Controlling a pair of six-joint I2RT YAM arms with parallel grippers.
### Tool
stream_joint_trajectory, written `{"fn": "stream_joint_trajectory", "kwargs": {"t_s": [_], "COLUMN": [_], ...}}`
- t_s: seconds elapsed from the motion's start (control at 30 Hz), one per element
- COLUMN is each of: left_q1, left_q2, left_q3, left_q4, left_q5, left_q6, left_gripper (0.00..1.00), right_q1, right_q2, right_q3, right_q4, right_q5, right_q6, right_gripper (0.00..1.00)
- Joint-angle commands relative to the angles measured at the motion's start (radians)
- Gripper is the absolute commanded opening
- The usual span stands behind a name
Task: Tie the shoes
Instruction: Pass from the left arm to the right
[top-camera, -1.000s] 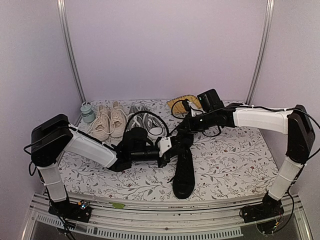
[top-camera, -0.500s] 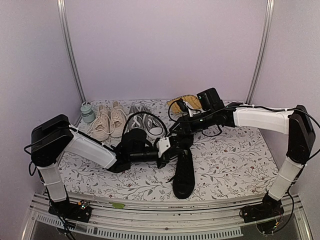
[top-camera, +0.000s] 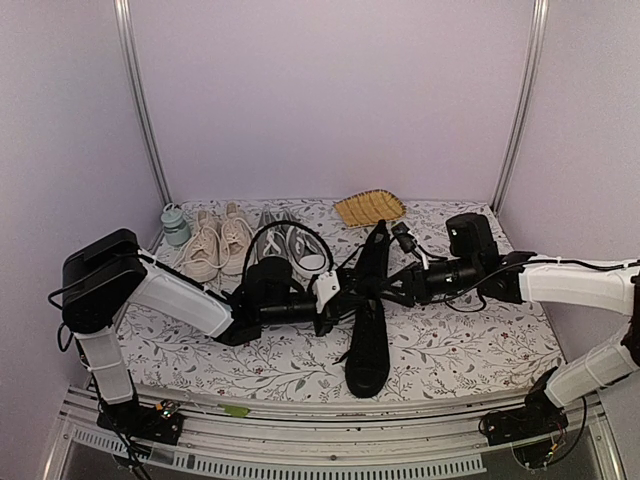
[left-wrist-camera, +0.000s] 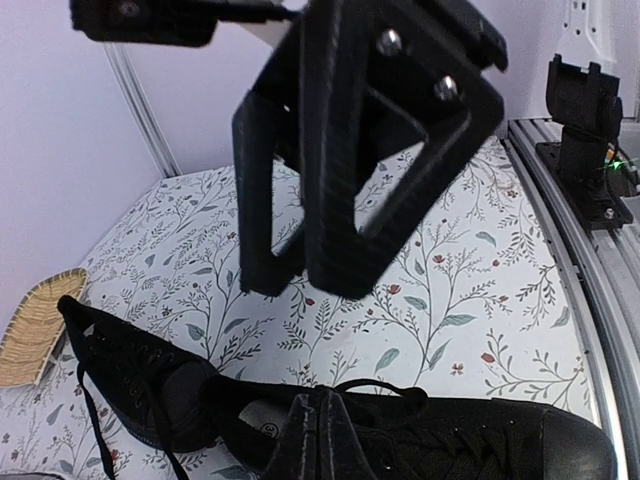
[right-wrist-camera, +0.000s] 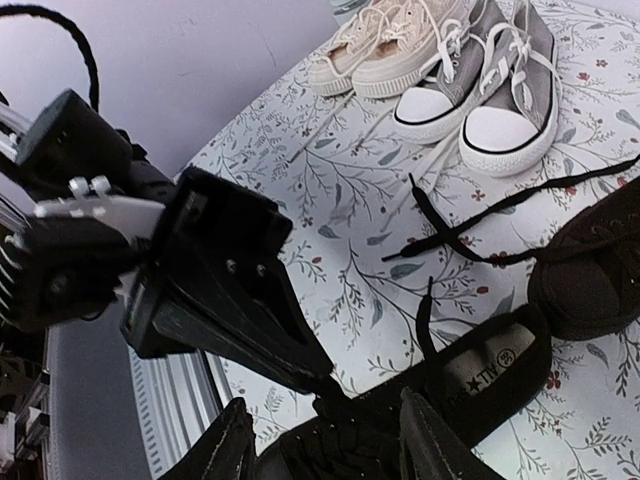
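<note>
One black shoe lies mid-table, toe toward the front edge; it fills the bottom of the left wrist view. The other black shoe leans behind it, its loose lace trailing over the cloth. My left gripper is shut, its tips pinched at the lacing by the tongue, with a lace loop coming out beside them. My right gripper faces it from the right. It is open and holds nothing, one finger on each side of the lacing.
A beige pair and a grey pair with white toe caps stand at the back left beside a small teal bottle. A woven yellow tray lies at the back centre. The metal rail runs along the front edge.
My right gripper has opened, and its arm has swung from the back to the right side, now facing the left gripper. The left arm has stayed still.
</note>
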Motion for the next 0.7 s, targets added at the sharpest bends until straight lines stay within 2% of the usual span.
{"fn": "stream_joint_trajectory", "kwargs": {"t_s": [0.0,0.1,0.2,0.5,0.6,0.67], "left_q1": [0.004,0.005,0.004,0.004,0.004,0.005], "left_q2": [0.013,0.012,0.012,0.019,0.024,0.025], "left_q3": [0.024,0.024,0.024,0.033,0.04,0.042], "left_q4": [0.027,0.02,0.015,0.011,0.011,0.011], "left_q5": [-0.004,-0.005,-0.005,-0.006,-0.002,0.002], "left_q6": [-0.019,-0.024,-0.026,-0.03,-0.031,-0.032], "left_gripper": [0.0,0.0,0.0,0.0,0.0,0.0], "right_q1": [0.055,0.125,0.133,0.139,0.147,0.148], "right_q2": [-0.02,-0.004,0.024,0.104,0.109,0.116], "right_q3": [-0.138,-0.177,-0.184,-0.165,-0.163,-0.161], "right_q4": [0.271,0.343,0.38,0.376,0.378,0.382], "right_q5": [0.086,0.19,0.225,0.232,0.239,0.239], "right_q6": [-0.052,-0.134,-0.166,-0.173,-0.176,-0.175], "right_gripper": [0.51,0.5,0.47,0.33,0.31,0.26]}}
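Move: The black lace pinched in the left fingertips is the right hand's aim, about 5 cm below that hand, some 3 cm to its left and 1 cm nearer the base. Under it lies the near black shoe, its middle about 7 cm back from the right hand, 3 cm left and 10 cm below; the far black shoe's middle is roughly 16 cm ahead and 2 cm left. For the left hand, the lace is right at its fingertips. Down and back the right hand drops about 4 cm, then eases left and a little forward again, sinking to some 5 cm below its start, onto the left fingertips from above. It rolls about 15 degrees, forward side rising, while its half-open fingers start narrowing around the lace and left tips without shutting. The left hand holds still and keeps its pinch over the near shoe. ##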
